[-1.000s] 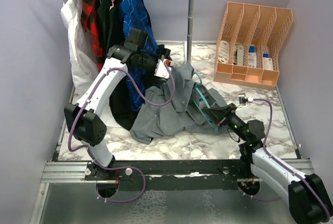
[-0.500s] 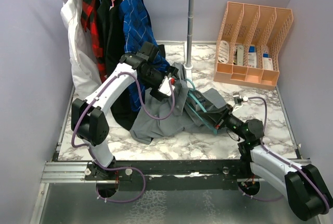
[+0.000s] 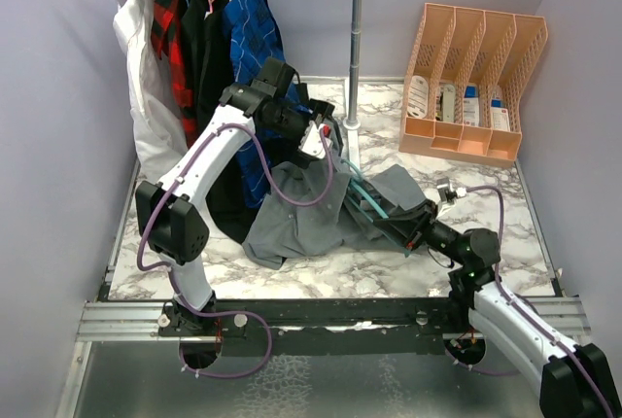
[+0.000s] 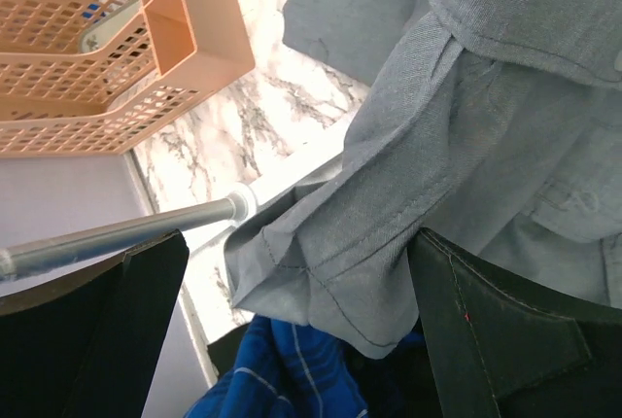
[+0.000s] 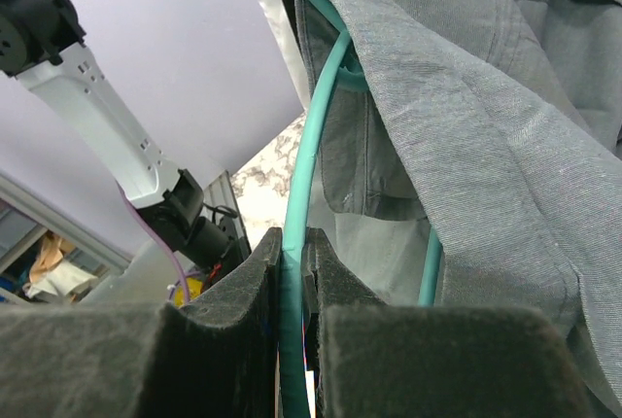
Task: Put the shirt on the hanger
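The grey shirt [image 3: 301, 219] lies bunched on the marble table, its upper part draped over the teal hanger [image 3: 372, 202]. My right gripper [image 3: 410, 231] is shut on the hanger's thin bar [image 5: 311, 146], and its pads [image 5: 248, 282] press on both sides of it. Grey cloth [image 5: 466, 97] hangs over the hanger's shoulder. My left gripper [image 3: 326, 141] hovers over the shirt's top edge. In the left wrist view its fingers [image 4: 505, 330] stand wide apart, with a folded hem of the shirt [image 4: 466, 126] between them.
A clothes rail stands at the back left with a blue plaid shirt [image 3: 255, 39], a red-and-black plaid shirt [image 3: 173, 19] and a white garment [image 3: 146, 78]. Its metal post [image 3: 356, 39] stands just behind the left gripper. A peach desk organiser [image 3: 476, 83] sits at the back right.
My left gripper dipped toward the shirt and then rose again, slightly to the right. The shirt's raised part has sunk lower over the hanger. My right gripper still holds the hanger and has shifted slightly.
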Robot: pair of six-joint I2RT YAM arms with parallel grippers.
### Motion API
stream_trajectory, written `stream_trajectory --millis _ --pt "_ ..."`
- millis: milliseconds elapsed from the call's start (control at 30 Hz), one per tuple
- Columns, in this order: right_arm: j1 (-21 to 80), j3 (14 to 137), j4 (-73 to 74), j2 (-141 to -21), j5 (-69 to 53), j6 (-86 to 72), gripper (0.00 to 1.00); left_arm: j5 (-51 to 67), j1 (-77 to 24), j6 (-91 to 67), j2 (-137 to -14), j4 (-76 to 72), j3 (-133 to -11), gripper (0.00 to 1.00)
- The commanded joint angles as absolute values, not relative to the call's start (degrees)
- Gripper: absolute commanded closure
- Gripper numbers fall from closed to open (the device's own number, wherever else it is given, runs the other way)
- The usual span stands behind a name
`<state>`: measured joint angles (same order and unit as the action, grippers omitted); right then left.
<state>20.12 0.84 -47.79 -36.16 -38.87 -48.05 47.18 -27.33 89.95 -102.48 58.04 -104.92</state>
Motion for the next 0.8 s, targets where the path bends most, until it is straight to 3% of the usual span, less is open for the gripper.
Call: stream_trajectory --millis 0,133,300,400,467,533,767 --pt "20.0 1.4 -45.8 -33.9 -43.1 -45.9 0.99 46.6 -28.4 93.0 -102.5 63.0 -102.8 0.01" --pt "20.0 2.8 -43.4 -33.8 -43.9 -44.3 0.99 45.7 -29.5 95.7 -101.9 65.7 -101.7 0.01" --pt "20.0 2.7 -44.5 -33.9 -43.0 -44.7 0.99 44.7 -30.7 98.4 -106.0 78.1 -110.2 0.02" --pt "20.0 2.7 -45.1 -33.8 -43.0 -44.9 0.99 43.3 -31.7 95.1 -108.7 81.6 -114.1 0.17" --pt "20.0 2.6 -45.5 -33.6 -42.8 -45.0 0.99 43.1 -31.9 95.1 -108.3 81.6 -112.8 0.32" --pt "20.0 2.4 -45.7 -32.9 -42.2 -45.0 0.99 43.3 -32.3 95.1 -107.5 81.6 -110.5 0.38" --pt "20.0 2.1 -44.9 -30.5 -40.1 -44.7 0.99 41.9 -33.9 91.1 -106.4 81.6 -104.7 0.31"
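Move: The part of the shirt draped over the hanger's far end, where the left hand is going, lies about 8 cm back from that hand, 1 cm to its right and some 7 cm below. The hanger's far end is about 5 cm back, 4 cm right and 6 cm below; the rack post's foot is 5 cm ahead, 5 cm right and 18 cm down. From the right hand, gripping the hanger, that part of the shirt is about 12 cm ahead, 13 cm left and slightly above. With its fingers spread around the draped shirt cloth, the left hand draws back about 7 cm and down about 6 cm, its descent broken by a small rise midway, while the fingers tip some 20 degrees more steeply downward and close by roughly a third, coming close on either side of the cloth at the hanger's far end. The right hand keeps the hanger pinched, easing back about 1 cm and otherwise holding nearly still. ##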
